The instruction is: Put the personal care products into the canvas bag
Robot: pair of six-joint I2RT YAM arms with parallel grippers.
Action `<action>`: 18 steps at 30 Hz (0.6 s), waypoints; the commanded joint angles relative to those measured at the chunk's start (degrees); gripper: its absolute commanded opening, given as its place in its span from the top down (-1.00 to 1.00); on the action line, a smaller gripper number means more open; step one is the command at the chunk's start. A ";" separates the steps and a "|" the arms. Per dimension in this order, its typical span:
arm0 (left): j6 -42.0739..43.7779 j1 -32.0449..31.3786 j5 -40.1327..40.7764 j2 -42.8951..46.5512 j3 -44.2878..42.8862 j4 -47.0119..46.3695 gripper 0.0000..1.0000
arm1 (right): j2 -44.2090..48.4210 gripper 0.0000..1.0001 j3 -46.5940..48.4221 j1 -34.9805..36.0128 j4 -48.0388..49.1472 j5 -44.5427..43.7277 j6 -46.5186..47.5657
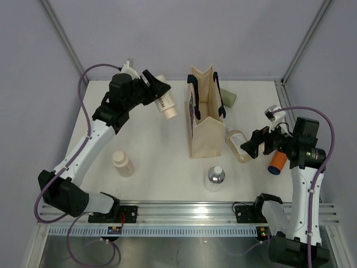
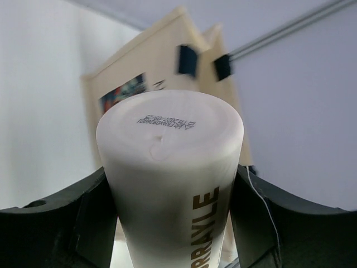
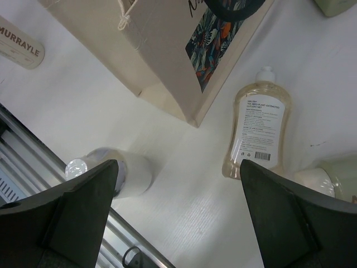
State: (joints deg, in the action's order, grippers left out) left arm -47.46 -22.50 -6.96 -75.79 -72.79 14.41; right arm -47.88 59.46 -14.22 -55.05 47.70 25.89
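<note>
My left gripper [image 1: 158, 94] is shut on the white lettered bottle [image 1: 166, 105] and holds it in the air left of the canvas bag [image 1: 205, 120]. In the left wrist view the bottle [image 2: 170, 167] fills the space between the fingers, with the bag [image 2: 148, 78] behind it. The bag stands upright and open. My right gripper [image 1: 254, 146] is open and empty above the amber flask [image 1: 237, 144], which lies right of the bag. The right wrist view shows the flask [image 3: 257, 131], the clear silver-capped bottle [image 3: 109, 170] and the bag [image 3: 167, 50].
A cream bottle [image 1: 122, 163] stands front left. The silver-capped bottle [image 1: 215, 177] stands in front of the bag. An orange dark-capped bottle [image 1: 277, 162] lies under the right arm. A pale green tube [image 1: 228, 97] lies behind the bag, and another pale green one [image 3: 326, 181] by the flask.
</note>
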 commanded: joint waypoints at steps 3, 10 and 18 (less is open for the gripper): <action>4.74 -4.82 -9.74 -10.39 -22.86 -10.29 1.00 | 0.33 -0.99 -0.40 -1.16 3.19 1.69 -1.72; 11.07 -11.94 -8.07 -27.01 -42.31 -2.38 0.91 | 0.15 -0.99 -0.22 -1.95 3.10 1.87 -1.98; 21.00 -15.20 -3.24 -32.32 -42.53 5.18 0.44 | -2.92 -0.99 -0.49 -2.22 10.90 -1.91 -9.78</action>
State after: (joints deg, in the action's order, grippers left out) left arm -31.73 -37.52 -12.01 -110.87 -113.82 22.79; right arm -49.21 59.13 -15.99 -51.05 47.31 21.54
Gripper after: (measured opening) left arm 0.686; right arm 0.993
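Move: The canvas bag stands some 18 cm to the right of the left hand, which already holds the white Murrayle bottle, and about 3 cm farther out, its middle roughly 17 cm below. Beyond it, 32 cm right and 18 ahead of that hand, lies the green bottle; the amber bottle lies 35 right and 8 back, the clear bottle stands 24 right and 23 back. From the right hand the bag is about 18 cm ahead and 18 left. The white bottle, still pinched near its base with the cap end hanging down, is carried by the left hand about 18 cm to the right and a little forward, in an arc over the bag's left side: up some 11 cm, then back down to its starting height at the bag's mouth. The wrist swings about 25 degrees clockwise and the fingers keep their grip. ##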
